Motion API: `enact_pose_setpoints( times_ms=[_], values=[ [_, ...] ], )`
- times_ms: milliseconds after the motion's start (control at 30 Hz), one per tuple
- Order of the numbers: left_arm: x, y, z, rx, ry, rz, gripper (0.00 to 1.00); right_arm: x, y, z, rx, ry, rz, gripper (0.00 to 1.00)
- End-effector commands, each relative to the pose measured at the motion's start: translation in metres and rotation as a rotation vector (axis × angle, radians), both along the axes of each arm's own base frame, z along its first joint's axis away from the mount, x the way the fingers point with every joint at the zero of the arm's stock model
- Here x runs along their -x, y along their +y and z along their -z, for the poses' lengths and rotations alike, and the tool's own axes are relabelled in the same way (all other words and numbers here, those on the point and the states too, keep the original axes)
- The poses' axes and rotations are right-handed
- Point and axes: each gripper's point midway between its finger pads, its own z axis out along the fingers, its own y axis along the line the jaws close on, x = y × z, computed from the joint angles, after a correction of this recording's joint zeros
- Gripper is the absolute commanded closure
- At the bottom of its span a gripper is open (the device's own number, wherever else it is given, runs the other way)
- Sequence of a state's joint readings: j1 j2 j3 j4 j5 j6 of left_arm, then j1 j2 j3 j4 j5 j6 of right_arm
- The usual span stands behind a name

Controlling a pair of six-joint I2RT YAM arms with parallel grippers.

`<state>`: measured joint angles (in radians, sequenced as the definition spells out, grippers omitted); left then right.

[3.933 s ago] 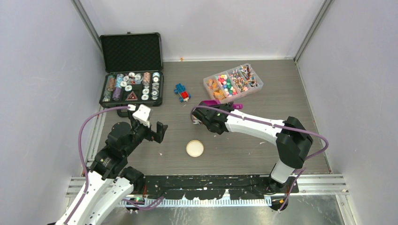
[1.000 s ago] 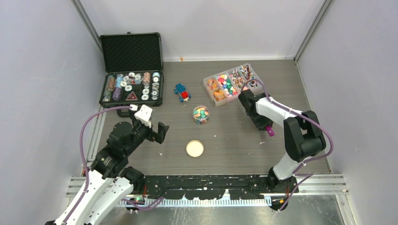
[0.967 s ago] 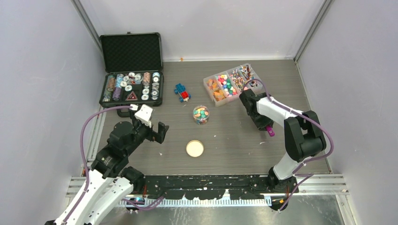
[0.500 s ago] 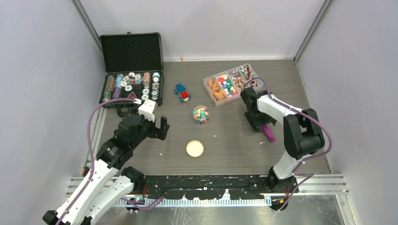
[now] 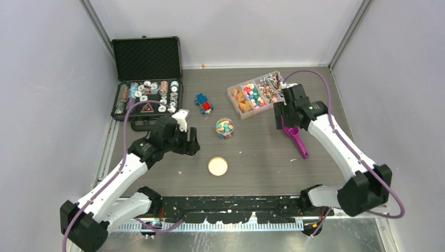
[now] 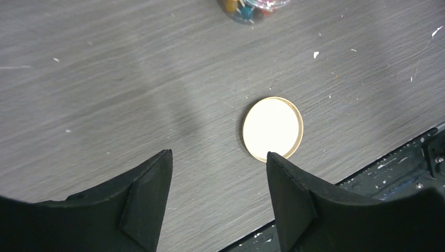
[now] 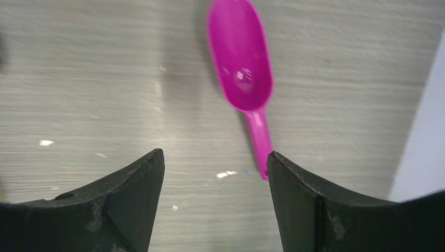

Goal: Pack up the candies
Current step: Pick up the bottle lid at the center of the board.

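Observation:
The candies fill a small clear jar standing mid-table, and more lie sorted in a clear divided tray behind it. In the left wrist view only the jar's bottom edge shows at the top. A round white lid lies flat in front of the jar. My left gripper hovers open just left of the lid, holding nothing. My right gripper stands open above a pink scoop lying on the table. That scoop is empty and clear of my right gripper.
An open black case of metallic-rimmed discs sits at the back left. A blue-and-red brick figure lies between the case and the tray. Grey walls close in both sides. The black rail runs along the near edge.
My right gripper opened and let go of the pink scoop, which now lies on the table, and that arm moved clear of it. My left arm reached right toward the lid, its jaws narrowing a little.

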<state>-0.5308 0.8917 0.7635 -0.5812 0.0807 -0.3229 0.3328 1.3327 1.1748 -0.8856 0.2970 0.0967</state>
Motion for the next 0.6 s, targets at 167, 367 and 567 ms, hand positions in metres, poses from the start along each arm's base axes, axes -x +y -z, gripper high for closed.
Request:
enact_pose_setpoints(
  times_ms=[167,367,567],
  values=[
    [-0.005,-0.034,0.038,-0.031,0.153,0.008,0.42,-0.012,0.018,-0.058,-0.295,-0.37,0.165,0.24],
    [-0.004,-0.062,0.065,-0.02,0.196,0.055,0.5,-0.003,0.027,-0.067,-0.41,-0.4,0.184,0.23],
    [-0.006,-0.071,0.089,-0.024,0.239,0.053,0.55,0.009,0.048,-0.072,-0.528,-0.401,0.091,0.23]
  ],
)
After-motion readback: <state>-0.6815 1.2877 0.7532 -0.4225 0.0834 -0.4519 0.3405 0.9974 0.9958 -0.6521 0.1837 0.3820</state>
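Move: The bottle lid lies flat on the board about 9 cm to the left hand's right, some 3 cm nearer the base and roughly 14 cm below it. The candy jar stands about 12 cm farther out than the lid and 3 cm to the right of it; the toy car is some 23 cm beyond the lid and 5 cm to its left. From the right hand, the lid is about 24 cm left, 11 cm back and 15 cm below. Towards the bottle lid, still untouched on the board, the empty left hand sinks about 9 cm while swinging some 5 cm to its right, its fingers tipping about 15 degrees more downward and narrowing from roughly two-thirds open to just under half. The right hand, open and empty, rises about 5 cm away from the purple scoop, drifting left as its wrist tilts up and rolls. ##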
